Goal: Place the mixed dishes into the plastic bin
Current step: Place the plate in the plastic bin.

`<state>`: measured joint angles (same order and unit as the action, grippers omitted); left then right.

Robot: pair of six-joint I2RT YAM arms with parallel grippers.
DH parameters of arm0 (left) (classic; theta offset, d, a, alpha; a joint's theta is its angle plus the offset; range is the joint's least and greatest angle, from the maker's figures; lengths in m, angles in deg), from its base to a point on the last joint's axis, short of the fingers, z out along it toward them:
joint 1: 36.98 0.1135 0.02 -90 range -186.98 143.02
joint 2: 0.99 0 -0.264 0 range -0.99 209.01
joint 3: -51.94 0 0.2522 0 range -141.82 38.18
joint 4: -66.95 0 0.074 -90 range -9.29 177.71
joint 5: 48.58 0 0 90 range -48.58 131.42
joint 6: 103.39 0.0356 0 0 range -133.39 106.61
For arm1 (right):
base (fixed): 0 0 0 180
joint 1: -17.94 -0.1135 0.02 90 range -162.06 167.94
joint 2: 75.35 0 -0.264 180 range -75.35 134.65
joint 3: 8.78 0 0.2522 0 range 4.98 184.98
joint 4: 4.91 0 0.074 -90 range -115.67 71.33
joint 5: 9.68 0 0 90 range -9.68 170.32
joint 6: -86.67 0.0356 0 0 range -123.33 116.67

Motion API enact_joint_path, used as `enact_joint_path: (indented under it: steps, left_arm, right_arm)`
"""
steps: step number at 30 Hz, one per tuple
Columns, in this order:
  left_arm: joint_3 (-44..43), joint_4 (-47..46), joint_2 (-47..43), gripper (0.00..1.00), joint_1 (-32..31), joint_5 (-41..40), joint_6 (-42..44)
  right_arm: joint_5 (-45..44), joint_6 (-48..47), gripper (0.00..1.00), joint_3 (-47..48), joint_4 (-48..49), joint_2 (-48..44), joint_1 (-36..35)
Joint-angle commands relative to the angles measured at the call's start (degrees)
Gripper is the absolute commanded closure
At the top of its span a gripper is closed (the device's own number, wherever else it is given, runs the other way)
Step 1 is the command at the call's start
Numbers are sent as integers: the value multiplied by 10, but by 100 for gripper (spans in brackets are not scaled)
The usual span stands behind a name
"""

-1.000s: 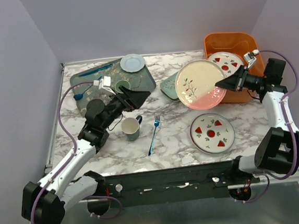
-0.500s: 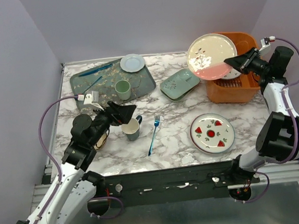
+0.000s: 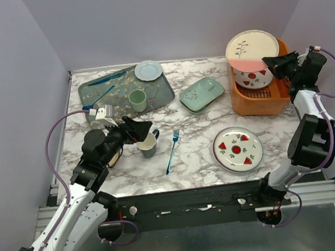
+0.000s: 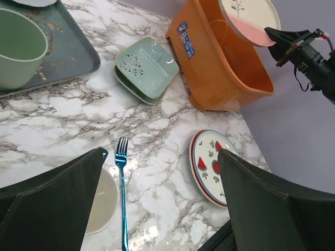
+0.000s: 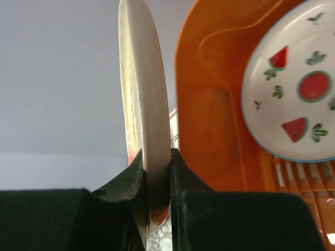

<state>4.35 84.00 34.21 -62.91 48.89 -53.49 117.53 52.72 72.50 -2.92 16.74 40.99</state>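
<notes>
My right gripper (image 3: 269,65) is shut on the rim of a cream-and-pink plate (image 3: 252,50), which it holds tilted over the orange plastic bin (image 3: 263,103). In the right wrist view the plate's edge (image 5: 146,104) is pinched between the jaws of the right gripper (image 5: 156,157). A watermelon plate (image 3: 250,78) leans inside the bin. A second watermelon plate (image 3: 237,148), a pale-green divided dish (image 3: 202,94) and a dark mug (image 3: 147,144) rest on the table. My left gripper (image 3: 145,129) hovers open over the mug, holding nothing.
A blue fork (image 3: 172,151) lies between the mug and the watermelon plate. A dark floral tray (image 3: 97,91) at the back left carries a green cup (image 3: 137,100), a small pale plate (image 3: 148,70) and blue utensils.
My right arm moved the pink plate from above the table's middle and carried it right, over the bin. My left arm drew back from the tray to the mug.
</notes>
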Motion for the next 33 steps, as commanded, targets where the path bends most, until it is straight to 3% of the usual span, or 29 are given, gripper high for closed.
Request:
enact_joint_path:
  steps: [1,10,15,33]
  left_arm:
    - [4,2,7,1,4,-12,11]
    - [7,1,13,1,4,-16,8]
    - [9,-3,17,1,4,-17,6]
    - [10,-14,24,1,4,-11,-4]
  right_arm:
    - [-95,56,100,45,29,34,9]
    - [-149,54,100,76,3,80,11]
    - [-182,45,100,102,-58,106,11]
    - [-196,27,100,156,-128,164,3]
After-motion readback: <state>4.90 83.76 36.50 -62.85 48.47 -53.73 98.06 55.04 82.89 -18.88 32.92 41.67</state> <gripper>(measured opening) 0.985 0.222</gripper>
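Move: My right hand already grips the cream-and-pink plate by its edge. The watermelon plate inside the bin, which I am bringing it over, lies about 6 cm ahead of that hand, 2 cm to its right and 20 cm below. The bin's right rim is some 14 cm to the hand's right, 2 cm ahead and 14 cm below; the plate stack is about 20 cm back, 7 cm left and 25 cm down. From my left hand, the watermelon plate lies 26 cm ahead, 45 cm right and 20 cm below. Keeping my pinch on the plate's edge, I lower it into the bin with my right hand, about 12 cm down while shifting some 7 cm right and a little forward, towards the watermelon plate. The drop is quick, nearly pauses halfway, then resumes; meanwhile my fingers tip down some 20 degrees and swing clockwise about as much. ##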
